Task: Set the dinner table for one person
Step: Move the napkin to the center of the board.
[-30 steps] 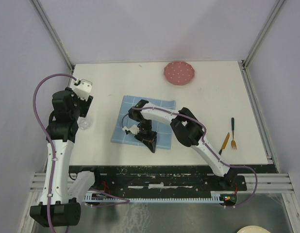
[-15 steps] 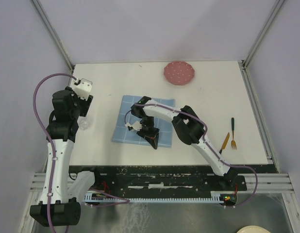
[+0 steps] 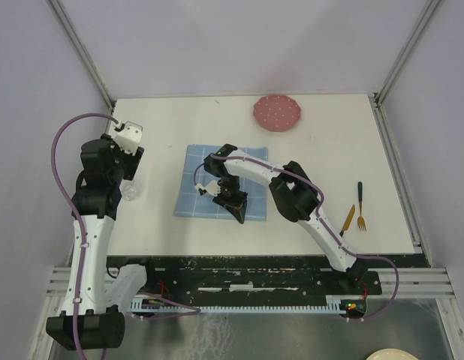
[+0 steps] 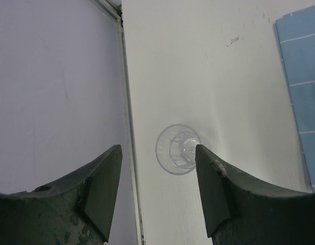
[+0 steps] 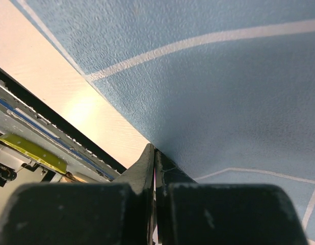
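Observation:
A blue grid-patterned placemat (image 3: 209, 180) lies flat on the white dinner table (image 3: 329, 150), left of centre. My right gripper (image 3: 238, 214) is shut on the placemat's near edge. In the right wrist view the fingertips of that gripper (image 5: 154, 153) meet where the blue cloth (image 5: 208, 76) ends and the table (image 5: 60, 87) begins. My left gripper (image 3: 131, 174) hangs open above a small clear glass (image 3: 131, 190) at the table's left edge. Seen from the left wrist, the glass (image 4: 178, 149) stands upright just beyond the left gripper (image 4: 157, 194), untouched.
A pink dotted plate (image 3: 277, 112) sits at the table's far edge. A green-handled fork (image 3: 360, 202) and a dark-handled knife (image 3: 347, 220) lie near the right edge. The glass stands close to the table's left rim and the enclosure wall (image 4: 55, 92).
My right gripper has moved slightly away from the bases, drawing the placemat's near edge with it, so the mat lies squarer. The left arm and glass have not moved.

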`<action>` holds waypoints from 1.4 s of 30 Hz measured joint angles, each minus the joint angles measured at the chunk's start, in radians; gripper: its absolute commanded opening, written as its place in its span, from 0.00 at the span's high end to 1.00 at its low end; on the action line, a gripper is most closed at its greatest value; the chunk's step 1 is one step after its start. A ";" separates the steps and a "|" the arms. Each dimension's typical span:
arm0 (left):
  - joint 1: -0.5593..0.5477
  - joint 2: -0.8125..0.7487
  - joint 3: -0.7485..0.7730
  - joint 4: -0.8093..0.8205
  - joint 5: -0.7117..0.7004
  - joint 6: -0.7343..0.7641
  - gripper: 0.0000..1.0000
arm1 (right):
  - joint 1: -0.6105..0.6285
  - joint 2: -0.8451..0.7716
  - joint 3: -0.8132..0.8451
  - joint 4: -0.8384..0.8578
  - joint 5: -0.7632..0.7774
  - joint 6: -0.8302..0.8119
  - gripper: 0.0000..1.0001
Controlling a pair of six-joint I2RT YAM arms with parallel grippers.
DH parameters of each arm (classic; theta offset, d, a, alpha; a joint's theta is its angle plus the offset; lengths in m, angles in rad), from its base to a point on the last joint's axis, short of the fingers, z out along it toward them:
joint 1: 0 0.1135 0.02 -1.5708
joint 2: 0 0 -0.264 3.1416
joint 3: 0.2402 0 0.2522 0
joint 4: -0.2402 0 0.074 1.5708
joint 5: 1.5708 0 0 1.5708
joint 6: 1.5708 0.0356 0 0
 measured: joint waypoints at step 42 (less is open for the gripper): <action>0.000 -0.011 -0.001 -0.001 0.019 0.000 0.32 | -0.074 -0.274 -0.148 0.035 -0.057 -0.063 0.61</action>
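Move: The right hand is at table level, its shut fingers on the napkin's near edge, some 8 cm left of the near right corner. From it the napkin's middle lies about 12 cm ahead and 5 cm left. The red plate is roughly 40 cm ahead and 14 cm right, the glass about 10 cm ahead and 35 cm left. From the idle left hand, the napkin's middle is some 4 cm ahead, 29 cm right and 27 cm below. Still pinching the near edge of the napkin low on the board, the right hand drags it forward about 2 cm and slightly less to the right, turning a few degrees clockwise. It stops, opens to let go of the cloth and eases back about 1 cm, then lifts straight off, some 7 cm up, its left side tilting up about 10 degrees. ##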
